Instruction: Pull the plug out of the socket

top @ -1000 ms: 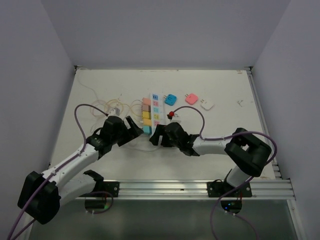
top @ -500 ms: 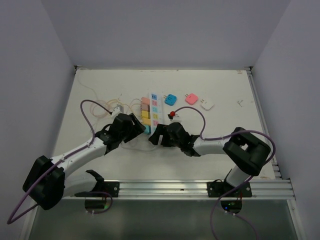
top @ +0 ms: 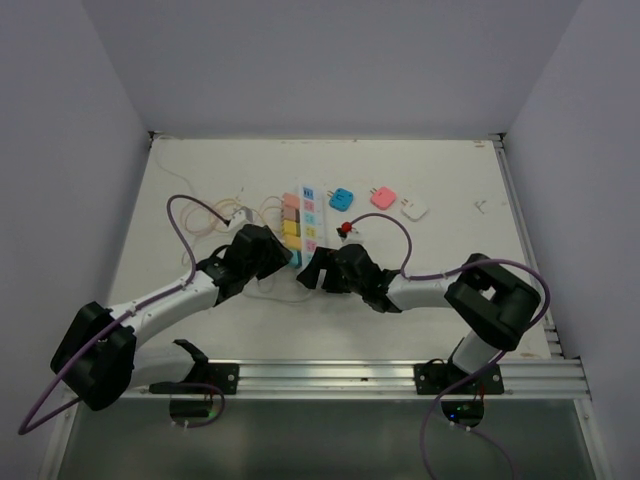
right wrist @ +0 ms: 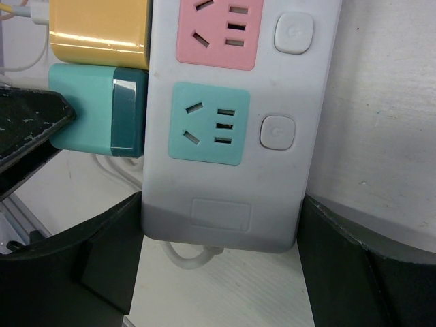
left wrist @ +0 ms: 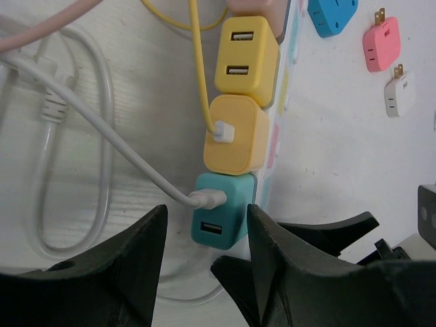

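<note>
The socket, a long white power strip [top: 309, 222] with pastel outlet faces, lies mid-table. A teal plug [left wrist: 222, 208] with a white cable sits in the side of its near end; it also shows in the right wrist view [right wrist: 99, 109]. My left gripper [left wrist: 208, 238] is open, one finger on each side of the teal plug with gaps showing. My right gripper [right wrist: 221, 211] is shut on the near end of the socket [right wrist: 231, 136], its fingers [right wrist: 88, 252] pressed against both long sides. In the top view the left gripper [top: 283, 256] and the right gripper [top: 312, 268] meet at the strip's near end.
Two yellow plugs [left wrist: 236, 133] and more plugs sit further along the strip. Loose white and yellow cables [left wrist: 68, 136] lie to its left. Blue [top: 342, 198], pink [top: 383, 197] and white [top: 414, 209] adapters lie loose at the back right.
My left arm has swung right and forward, so its open fingers now stand round the teal plug. My right gripper has stayed on the strip's end.
</note>
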Controlling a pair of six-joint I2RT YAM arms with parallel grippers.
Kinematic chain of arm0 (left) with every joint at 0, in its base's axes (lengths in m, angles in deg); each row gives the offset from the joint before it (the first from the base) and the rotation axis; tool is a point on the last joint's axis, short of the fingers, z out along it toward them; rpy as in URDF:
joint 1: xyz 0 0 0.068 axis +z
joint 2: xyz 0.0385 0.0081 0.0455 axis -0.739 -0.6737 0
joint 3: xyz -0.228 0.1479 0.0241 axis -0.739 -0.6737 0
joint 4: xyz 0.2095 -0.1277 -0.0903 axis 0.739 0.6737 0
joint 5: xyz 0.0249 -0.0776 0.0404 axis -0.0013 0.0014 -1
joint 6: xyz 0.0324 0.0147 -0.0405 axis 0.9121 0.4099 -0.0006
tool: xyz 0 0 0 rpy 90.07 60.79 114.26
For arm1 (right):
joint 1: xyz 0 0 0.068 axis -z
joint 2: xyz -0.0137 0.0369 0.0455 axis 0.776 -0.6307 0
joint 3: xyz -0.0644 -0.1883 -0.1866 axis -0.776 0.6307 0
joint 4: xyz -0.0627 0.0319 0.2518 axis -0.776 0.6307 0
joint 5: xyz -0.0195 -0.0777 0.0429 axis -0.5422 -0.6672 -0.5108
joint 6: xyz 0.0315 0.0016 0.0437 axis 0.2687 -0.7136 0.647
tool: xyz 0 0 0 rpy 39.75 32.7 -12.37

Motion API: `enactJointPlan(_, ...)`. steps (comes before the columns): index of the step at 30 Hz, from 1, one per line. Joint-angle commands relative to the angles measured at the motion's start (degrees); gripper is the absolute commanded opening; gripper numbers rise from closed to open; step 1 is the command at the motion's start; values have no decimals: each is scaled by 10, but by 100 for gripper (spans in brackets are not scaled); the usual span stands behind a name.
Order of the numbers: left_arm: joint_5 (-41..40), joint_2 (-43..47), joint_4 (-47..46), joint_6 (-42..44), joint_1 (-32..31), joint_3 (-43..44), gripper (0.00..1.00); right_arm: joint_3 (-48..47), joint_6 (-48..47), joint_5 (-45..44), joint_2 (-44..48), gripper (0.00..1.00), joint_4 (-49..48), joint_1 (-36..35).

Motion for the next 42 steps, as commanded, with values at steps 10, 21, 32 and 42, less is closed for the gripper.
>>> enactJointPlan(10, -8, -8, -53, 15, -11, 2, 42, 17, 14, 41, -30, 0, -12, 13)
enactJointPlan(21, -7, -15, -64, 26, -15, 0, 16, -3, 3, 32, -31, 0, 51, 12)
enactJointPlan(32, -36, 34, -95, 30, -14, -28, 0, -3, 1, 34, -30, 0, 88, 17)
enactJointPlan(42, -13, 82, -129, 18, 16, -63, 0, 2, 12, 19, -30, 0, 118, 28)
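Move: The teal plug already stands between the left hand's open fingertips, about 1 cm ahead, 1 cm to the right and 1 cm below. The orange plug is some 5 cm ahead and 1 cm right, the yellow one about 8 cm ahead and 1 cm right. The socket strip's middle lies roughly 9 cm ahead, 6 cm right and 2 cm lower. From the right hand, already clamped on the strip's near end, the teal plug is about 4 cm ahead, 5 cm left and 2 cm up. Rightward by nearly 1 cm, rising and edging forward slightly, the left hand closes its half-open fingers and pinches the teal plug by its sides. After a short pause it starts drawing the plug left and back, about 1 cm each way and a little upward, its fingertips tipping up some 5 degrees, while the right hand keeps its grip on the strip. ##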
